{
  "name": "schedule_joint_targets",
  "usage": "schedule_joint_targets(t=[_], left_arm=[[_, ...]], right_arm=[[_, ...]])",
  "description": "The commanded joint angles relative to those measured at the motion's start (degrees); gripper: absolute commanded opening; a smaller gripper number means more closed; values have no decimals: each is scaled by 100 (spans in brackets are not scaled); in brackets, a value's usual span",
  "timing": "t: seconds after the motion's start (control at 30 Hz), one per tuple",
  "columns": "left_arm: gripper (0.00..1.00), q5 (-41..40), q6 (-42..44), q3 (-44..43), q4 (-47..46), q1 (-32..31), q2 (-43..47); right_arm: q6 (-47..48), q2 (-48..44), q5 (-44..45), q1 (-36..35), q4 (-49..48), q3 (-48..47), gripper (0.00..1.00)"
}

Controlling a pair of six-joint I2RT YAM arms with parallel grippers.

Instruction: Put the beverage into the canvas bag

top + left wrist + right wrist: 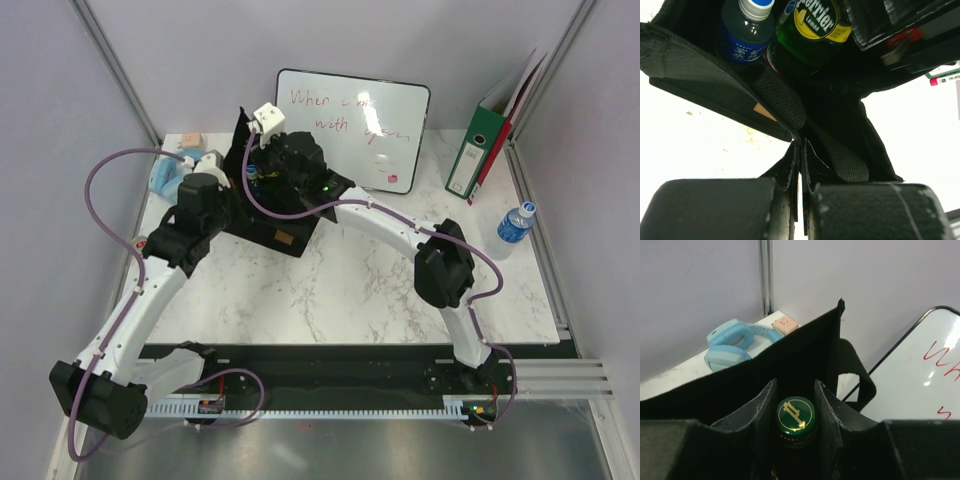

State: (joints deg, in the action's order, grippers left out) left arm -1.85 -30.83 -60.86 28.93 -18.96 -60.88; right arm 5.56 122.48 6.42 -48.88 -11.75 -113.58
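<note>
The black canvas bag (265, 225) stands at the back middle of the table, its tan label (764, 111) facing the left wrist camera. My left gripper (801, 145) is shut on the bag's rim (700, 70), near a handle. My right gripper (795, 383) reaches into the top of the bag (790, 355) from the side. It is shut on a green glass bottle with a gold-marked green cap (795, 415), fingers on either side of the neck. In the left wrist view the green Perrier bottle (815, 30) is inside the bag next to a blue-labelled water bottle (745, 40).
A second blue-labelled water bottle (514, 226) stands at the table's right edge. A whiteboard (355, 125) leans behind the bag, with a green and red binder (480, 150) to its right. Light blue headphones (168, 178) lie at the back left, also seen in the right wrist view (730, 345).
</note>
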Motion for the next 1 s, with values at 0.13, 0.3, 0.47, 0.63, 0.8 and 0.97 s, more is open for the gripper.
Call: schedule_joint_targets(t=[0.13, 0.3, 0.47, 0.63, 0.8, 0.97], left_arm=[[2, 27, 51, -66, 95, -2, 252], [2, 26, 86, -31, 113, 6, 270], [2, 26, 77, -14, 122, -2, 270], [2, 61, 51, -31, 113, 6, 261], [2, 123, 33, 4, 113, 6, 261], [2, 123, 68, -5, 113, 6, 305]], right_arm=[[314, -831, 62, 160, -1365, 266, 0], [200, -822, -158, 292, -1610, 381, 0], [59, -646, -395, 318, -1541, -94, 0], [-125, -418, -536, 327, -1673, -489, 0], [-152, -110, -554, 327, -1717, -849, 0], [15, 109, -554, 327, -2032, -727, 0]])
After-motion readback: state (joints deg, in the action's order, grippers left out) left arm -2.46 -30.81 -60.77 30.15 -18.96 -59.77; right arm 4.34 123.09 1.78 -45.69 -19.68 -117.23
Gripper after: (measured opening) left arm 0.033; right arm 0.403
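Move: Inside the canvas bag, the right hand holds the green bottle by its neck. The free floor of the bag lies about 7 cm to this hand's right, 2 cm back and 26 cm below. Of its neighbours there, the can stands some 2 cm right of the hand, level with it and 21 cm down; the water bottle is 2 cm left, 2 cm back and 17 cm down. From the left hand, that free floor is roughly 10 cm ahead, 13 cm right and 20 cm below. Keeping its grip on the green bottle's neck, the right hand slides nearly level to the right and a little forward, about 3 cm, away from the water bottle. Then it reverses upward some 6 cm, drifting slightly back left and tipping its fingers up by under 10 degrees. The left hand keeps the bag's rim pinched. ##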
